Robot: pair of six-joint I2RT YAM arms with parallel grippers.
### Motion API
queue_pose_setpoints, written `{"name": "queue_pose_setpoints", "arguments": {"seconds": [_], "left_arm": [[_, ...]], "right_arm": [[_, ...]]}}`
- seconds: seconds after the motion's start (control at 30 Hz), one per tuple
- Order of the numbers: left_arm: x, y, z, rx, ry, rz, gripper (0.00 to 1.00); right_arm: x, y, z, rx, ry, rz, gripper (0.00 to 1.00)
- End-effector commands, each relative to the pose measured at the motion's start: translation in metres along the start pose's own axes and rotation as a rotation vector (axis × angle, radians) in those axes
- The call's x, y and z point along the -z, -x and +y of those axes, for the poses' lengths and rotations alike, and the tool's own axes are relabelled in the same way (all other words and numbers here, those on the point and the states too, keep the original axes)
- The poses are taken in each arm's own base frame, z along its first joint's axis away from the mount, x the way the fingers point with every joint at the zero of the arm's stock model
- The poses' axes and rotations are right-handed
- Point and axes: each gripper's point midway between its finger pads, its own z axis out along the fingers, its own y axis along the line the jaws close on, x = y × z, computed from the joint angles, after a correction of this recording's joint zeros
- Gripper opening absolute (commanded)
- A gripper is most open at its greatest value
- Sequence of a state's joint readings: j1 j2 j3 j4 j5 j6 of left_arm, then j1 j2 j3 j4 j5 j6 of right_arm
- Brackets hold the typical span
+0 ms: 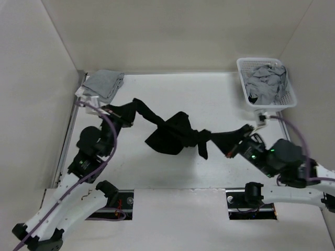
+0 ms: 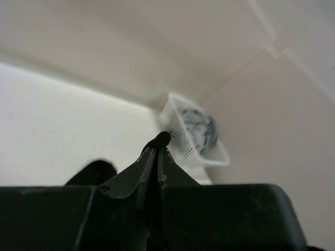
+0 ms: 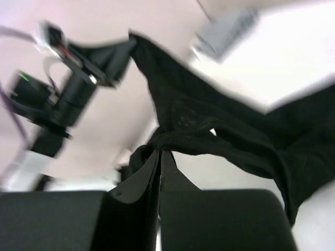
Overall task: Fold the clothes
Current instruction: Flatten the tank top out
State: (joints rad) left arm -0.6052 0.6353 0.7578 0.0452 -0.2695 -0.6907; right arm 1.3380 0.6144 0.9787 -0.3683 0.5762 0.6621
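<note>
The black tank top (image 1: 170,133) hangs stretched and twisted above the table between my two grippers, sagging in a bunched lump at the middle. My left gripper (image 1: 124,116) is shut on its left end; in the left wrist view a small knob of black fabric (image 2: 159,139) pokes out past the closed fingertips of the left gripper (image 2: 157,149). My right gripper (image 1: 239,145) is shut on the right end. In the right wrist view the right gripper (image 3: 159,152) pinches a hemmed edge of the tank top (image 3: 209,130), which runs up toward the left arm (image 3: 68,94).
A white plastic basket (image 1: 243,78) with grey clothes stands at the back right, also seen as the basket (image 2: 178,133) in the left wrist view. A folded grey garment (image 1: 104,83) lies at the back left corner. White walls enclose the table on three sides.
</note>
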Motion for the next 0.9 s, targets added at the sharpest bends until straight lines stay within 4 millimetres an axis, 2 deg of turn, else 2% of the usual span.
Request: {"name": "queue_pose_setpoints", "arguments": {"seconds": [0.0, 0.1, 0.2, 0.3, 0.33, 0.4, 0.47, 0.5, 0.53, 0.57, 0.6, 0.63, 0.67, 0.7, 0.8, 0.83, 0.87], "left_arm": [[0.03, 0.083, -0.041, 0.015, -0.047, -0.182, 0.02], [0.051, 0.135, -0.072, 0.038, -0.103, -0.294, 0.02], [0.063, 0.167, -0.093, 0.06, -0.149, -0.361, 0.02], [0.069, 0.186, -0.104, 0.06, -0.173, -0.405, 0.02], [0.067, 0.194, -0.108, 0.051, -0.175, -0.43, 0.02], [0.055, 0.199, -0.1, 0.021, -0.123, -0.474, 0.03], [0.037, 0.197, -0.088, -0.01, -0.059, -0.51, 0.04], [0.018, 0.191, -0.079, -0.033, -0.017, -0.52, 0.04], [-0.004, 0.183, -0.068, -0.053, 0.022, -0.52, 0.04], [-0.026, 0.173, -0.058, -0.078, 0.053, -0.504, 0.04], [-0.065, 0.151, -0.039, -0.11, 0.092, -0.448, 0.04], [-0.077, 0.144, -0.032, -0.113, 0.109, -0.43, 0.04], [-0.121, 0.123, 0.006, -0.114, 0.184, -0.365, 0.04], [-0.135, 0.116, 0.02, -0.112, 0.206, -0.341, 0.04], [-0.2, 0.092, 0.084, -0.104, 0.301, -0.242, 0.04], [-0.209, 0.091, 0.092, -0.107, 0.314, -0.231, 0.04], [-0.228, 0.084, 0.107, -0.116, 0.333, -0.205, 0.05]], "right_arm": [[0.03, 0.082, 0.031, 0.094, 0.06, -0.137, 0.01], [0.04, 0.126, 0.064, 0.116, 0.129, -0.198, 0.0], [0.045, 0.157, 0.097, 0.134, 0.211, -0.237, 0.0], [0.045, 0.173, 0.115, 0.147, 0.25, -0.263, 0.0], [0.041, 0.177, 0.122, 0.16, 0.252, -0.278, 0.0], [0.024, 0.18, 0.126, 0.225, 0.203, -0.315, 0.0], [-0.001, 0.195, 0.116, 0.29, 0.114, -0.394, 0.0], [-0.015, 0.198, 0.112, 0.318, 0.098, -0.406, 0.0], [-0.03, 0.2, 0.104, 0.329, 0.073, -0.411, 0.0], [-0.052, 0.202, 0.088, 0.335, 0.036, -0.411, 0.0], [-0.071, 0.204, 0.071, 0.327, 0.009, -0.405, 0.0], [-0.098, 0.201, 0.05, 0.299, 0.0, -0.374, 0.0], [-0.137, 0.201, 0.01, 0.268, -0.027, -0.332, 0.0], [-0.159, 0.2, -0.016, 0.246, -0.051, -0.305, 0.0], [-0.222, 0.206, -0.101, 0.211, -0.161, -0.24, 0.0], [-0.239, 0.205, -0.124, 0.2, -0.188, -0.217, 0.01], [-0.249, 0.205, -0.137, 0.191, -0.204, -0.204, 0.01]]}}
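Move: Both hands already pinch the tank top some 33 cm above the table, with its bunched body hanging between them: about 13 cm right, 7 back and 10 below the left hand; 9 left, 5 ahead and 10 below the right. The open middle of the table lies roughly 13 cm ahead and 13 right of the left hand, and 25 ahead and 9 left of the right. The folded grey cloth is about 33 ahead and 22 left of the left hand; the white basket about 43 ahead and 36 right of the right hand. Keeping their grips on the tank top, both hands whip upward about 20 cm, the left also drawing back and out to its left, the right going briefly out to its right and then returning, while the fingertips tip up some 20 degrees. Then both swing fast forward over the table, more than 25 cm from their rearmost points, sinking about 10 cm as the fingertips start to tip down again, the left hand turning counter-clockwise and the right clockwise. ##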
